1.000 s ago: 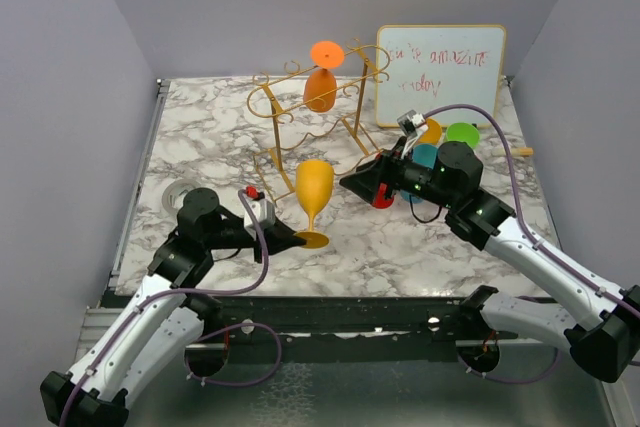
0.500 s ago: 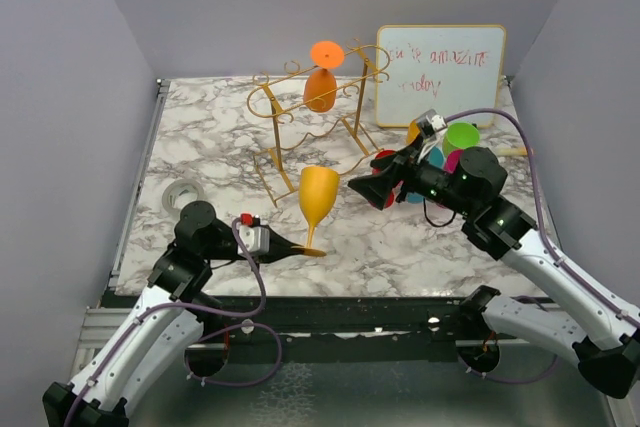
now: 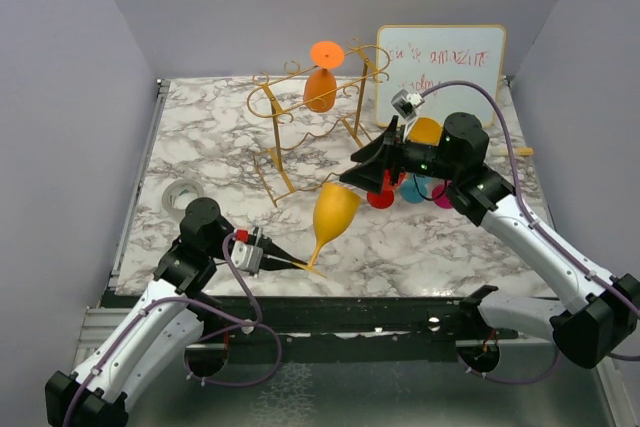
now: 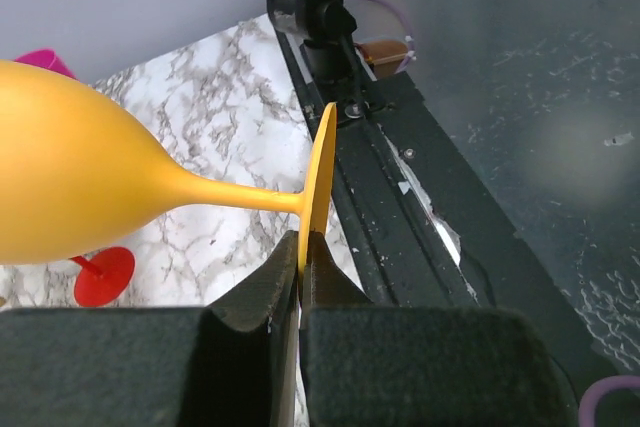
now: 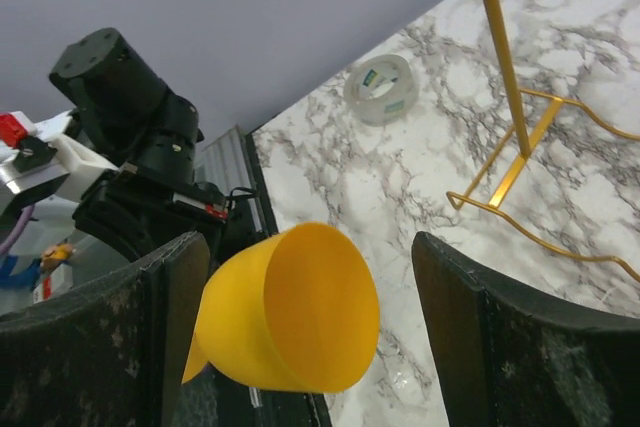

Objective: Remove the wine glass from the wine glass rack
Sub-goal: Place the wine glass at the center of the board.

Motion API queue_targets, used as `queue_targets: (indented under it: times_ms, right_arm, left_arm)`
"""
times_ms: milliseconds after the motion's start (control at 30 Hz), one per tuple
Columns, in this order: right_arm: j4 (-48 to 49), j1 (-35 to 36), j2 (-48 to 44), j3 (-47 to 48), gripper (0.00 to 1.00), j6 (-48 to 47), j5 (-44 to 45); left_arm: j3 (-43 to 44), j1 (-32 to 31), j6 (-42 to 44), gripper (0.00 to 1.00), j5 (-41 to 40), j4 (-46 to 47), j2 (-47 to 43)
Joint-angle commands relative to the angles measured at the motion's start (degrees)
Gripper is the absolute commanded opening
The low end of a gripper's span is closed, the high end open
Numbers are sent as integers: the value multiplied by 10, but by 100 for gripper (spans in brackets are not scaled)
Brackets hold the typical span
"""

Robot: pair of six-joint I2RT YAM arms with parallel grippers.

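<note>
The gold wire wine glass rack [image 3: 285,112] stands at the back of the marble table, with an orange wine glass [image 3: 320,89] hanging upside down from it. A yellow wine glass [image 3: 335,212] leans over near the front edge, its bowl [image 4: 70,177] up and toward the right arm. My left gripper [image 3: 298,265] is shut on the rim of its foot [image 4: 322,177]. My right gripper [image 3: 352,175] is open, just beyond the bowl. In the right wrist view the bowl's mouth [image 5: 300,312] shows between the spread fingers [image 5: 110,337], touching neither.
A whiteboard [image 3: 440,72] leans on the back wall, right of the rack. Several coloured plastic glasses [image 3: 415,187] stand under the right arm, a red one [image 4: 103,275] nearest. A tape roll [image 3: 180,194] lies at the left. A rack foot [image 5: 520,172] is close to the right gripper.
The yellow glass has tipped from upright to a lean as the left gripper drew back to the front edge. The right gripper has opened wider and risen.
</note>
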Motion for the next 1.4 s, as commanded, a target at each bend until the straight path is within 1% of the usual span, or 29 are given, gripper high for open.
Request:
queue_targets:
  times_ms: [0, 100, 300, 367, 433, 533, 600, 667, 900, 1000, 1067, 1233, 1367]
  right_arm:
    - [-25, -7, 27, 55, 86, -29, -114]
    - [-74, -8, 45, 75, 78, -44, -108]
    - [-115, -8, 80, 105, 75, -76, -173]
    - [-130, -8, 93, 111, 70, -71, -172]
    - [-118, -8, 100, 106, 67, -55, -176]
    - [-85, -8, 116, 112, 66, -41, -238]
    - [-99, -8, 136, 133, 66, -40, -273]
    - [-123, -8, 149, 149, 66, -43, -287]
    - [-161, -8, 159, 145, 66, -50, -301]
    - [-226, -8, 169, 167, 65, -69, -247]
    - [-246, -8, 175, 177, 64, -73, -241]
    - [-217, -8, 180, 165, 61, -54, -287]
    - [-203, -8, 183, 164, 60, -45, -300]
  left_arm:
    - [6, -2, 61, 0, 61, -11, -2]
    - [7, -2, 62, 0, 56, -11, -6]
    - [3, -2, 62, 0, 38, -11, -12]
    - [4, -2, 58, 0, 40, -11, -13]
    - [3, -2, 53, 0, 22, -11, -12]
    - [2, -1, 53, 0, 15, -10, -7]
    - [2, -1, 54, 0, 20, -10, 0]
    - [1, -1, 53, 0, 18, -9, 4]
    - [-4, -1, 53, 0, -2, -7, 6]
    - [-3, -1, 47, 0, -3, -5, 15]
    - [-2, -1, 44, 0, -5, -4, 22]
    - [-5, 0, 45, 0, -17, -3, 21]
    - [-7, 0, 43, 0, -24, -2, 18]
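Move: The yellow wine glass is already held by its foot in the shut left fingers; its bowl lies about 8 cm ahead, 6 cm right and 6 cm above that hand. From the open right hand the bowl is some 7 cm back, 4 cm left and 5 cm lower. The red glass stands roughly 12 cm ahead and 4 cm right of the right hand, 24 cm below; the rack's middle is about 23 cm ahead, 11 cm left, 18 cm lower. Right hand eases back some 4 cm, left and down to the bowl's rim, turning counter-clockwise, fingers narrowing partway. ##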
